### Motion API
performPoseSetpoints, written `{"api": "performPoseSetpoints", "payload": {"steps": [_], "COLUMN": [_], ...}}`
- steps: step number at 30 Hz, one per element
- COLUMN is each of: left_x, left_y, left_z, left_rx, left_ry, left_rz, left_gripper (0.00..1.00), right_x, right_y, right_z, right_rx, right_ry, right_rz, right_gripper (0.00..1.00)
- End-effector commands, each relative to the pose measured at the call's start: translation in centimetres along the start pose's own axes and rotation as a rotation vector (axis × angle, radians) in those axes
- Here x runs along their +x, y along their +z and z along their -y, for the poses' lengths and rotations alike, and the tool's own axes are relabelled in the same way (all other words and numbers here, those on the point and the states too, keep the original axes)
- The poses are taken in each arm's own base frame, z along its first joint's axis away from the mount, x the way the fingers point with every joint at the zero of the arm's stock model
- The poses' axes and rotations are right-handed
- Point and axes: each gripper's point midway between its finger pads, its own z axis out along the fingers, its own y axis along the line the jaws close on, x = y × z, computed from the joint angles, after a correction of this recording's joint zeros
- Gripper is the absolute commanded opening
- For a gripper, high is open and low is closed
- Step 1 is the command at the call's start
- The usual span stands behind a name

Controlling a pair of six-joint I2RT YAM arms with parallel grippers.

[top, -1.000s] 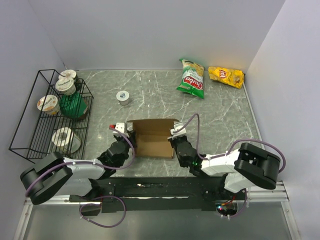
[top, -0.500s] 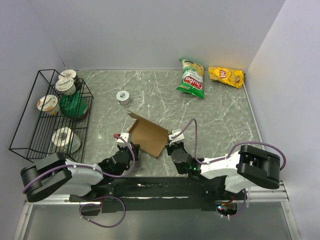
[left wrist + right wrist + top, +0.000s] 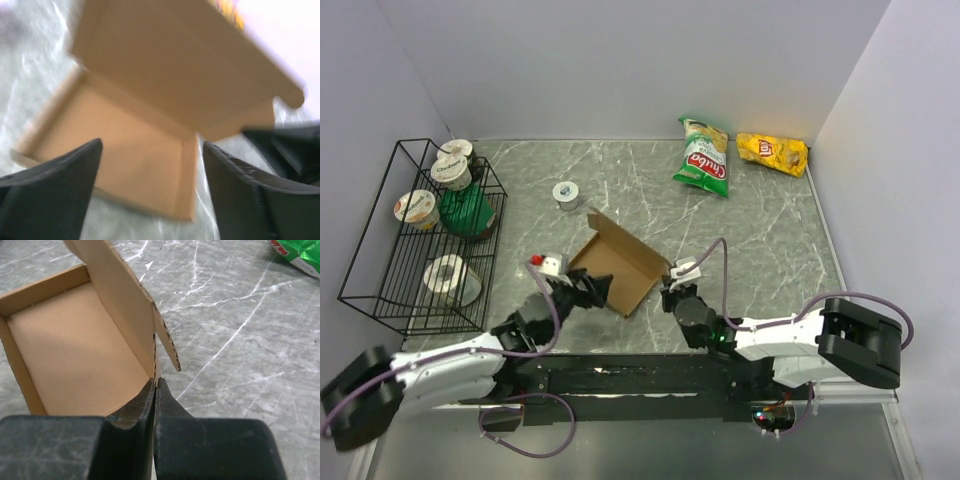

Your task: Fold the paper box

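The paper box (image 3: 620, 262) is a brown cardboard tray lying skewed on the marble table, one long flap raised. In the left wrist view the paper box (image 3: 135, 165) lies just ahead of my left gripper (image 3: 150, 147), which is open, its fingers (image 3: 55, 190) wide apart and off the cardboard. From above, the left gripper (image 3: 592, 288) sits at the box's near left corner. My right gripper (image 3: 155, 382) is shut on the right end of the box's raised flap. Seen from above, the right gripper (image 3: 663, 288) is at the box's far right corner.
A black wire rack (image 3: 380, 250) holding several cups stands at the left. A small silver can (image 3: 566, 194) sits behind the box. A green snack bag (image 3: 703, 158) and a yellow one (image 3: 772, 153) lie at the back right. Walls close in on three sides.
My left gripper has opened and let go of the box, and that arm has drawn back to the left. The box has swung round from square to skewed, the right gripper still pinching it.
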Motion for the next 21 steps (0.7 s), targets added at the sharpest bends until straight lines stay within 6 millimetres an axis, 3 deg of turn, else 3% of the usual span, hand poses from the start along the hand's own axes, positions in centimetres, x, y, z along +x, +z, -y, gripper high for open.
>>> {"api": "performPoseSetpoints", "payload": {"steps": [1,2,3,5,6,9,11,12,13,15,19,21], "left_x": [-4.3,-4.1,-4.5,-5.4,-5.2,-6.5,-7.8,-6.9,-7.8,-7.5,-9.1,-8.5], "left_y": [0.8,0.7,1.5,2.3,3.2,4.5,5.3,5.7,6.5,7.2,8.2,9.0], "left_z": [0.1,1.0,-0.8,-0.4,-2.4,-3.3,-3.4,-3.4,-3.2,-3.8,-3.7,-4.2], "left_rx": [0.129,0.211,0.166,0.237,0.199,0.275,0.312,0.338,0.353,0.353,0.412,0.431], "left_ry": [0.066,0.082,0.089,0.110,0.104,0.093,0.121,0.121,0.163,0.189,0.215,0.229], "left_rz": [0.032,-0.008,-0.015,-0.032,-0.057,-0.052,-0.036,-0.086,-0.077,-0.101,-0.065,-0.096], "left_gripper": [0.98,0.99,0.99,0.96,0.96,0.96,0.96,0.97,0.98,0.98,0.98,0.99], "right_x": [0.0,-0.1,-0.3,-0.5,-1.1,-1.6,-1.8,-2.5,-2.7,-3.1,-3.1,-3.2], "right_y": [0.5,0.8,0.9,1.1,1.4,2.0,2.1,2.3,2.6,2.8,3.5,3.4], "right_z": [0.4,0.8,0.6,0.9,1.0,2.2,1.7,1.6,1.9,1.9,2.5,1.8], "right_rx": [-0.099,-0.105,-0.139,-0.163,-0.207,-0.245,-0.326,-0.346,-0.373,-0.409,-0.490,-0.555], "right_ry": [-0.043,-0.052,-0.058,-0.088,-0.109,-0.143,-0.165,-0.172,-0.172,-0.199,-0.218,-0.202], "right_rz": [0.016,0.017,0.020,0.020,0.034,0.037,0.025,0.031,0.021,0.006,-0.051,-0.066], "right_gripper": [0.01,0.00,0.00,0.00,0.00,0.00,0.00,0.00,0.00,0.00,0.00,0.00]}}
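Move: The lid's left end, which the left hand is heading for, stands some 18 cm ahead of that hand, 3 cm left and a little lower. The tray's middle is about 8 cm ahead, 2 cm right and 11 cm down, and the tape roll 24 cm ahead and 8 cm left, on the table. The right hand already holds the lid's right corner; from there the tray's middle lies about 10 cm left, 3 cm ahead and 8 cm below. Still pinching the lid's right corner between its shut fingers, the right hand drags the box about 5 cm forward and a little right, turning counter-clockwise. The left hand swings some 11 cm forward and slightly left around the tray's left side towards the lid's left end, rising, dipping and rising again, as its fingers open fully and its wrist turns clockwise. ##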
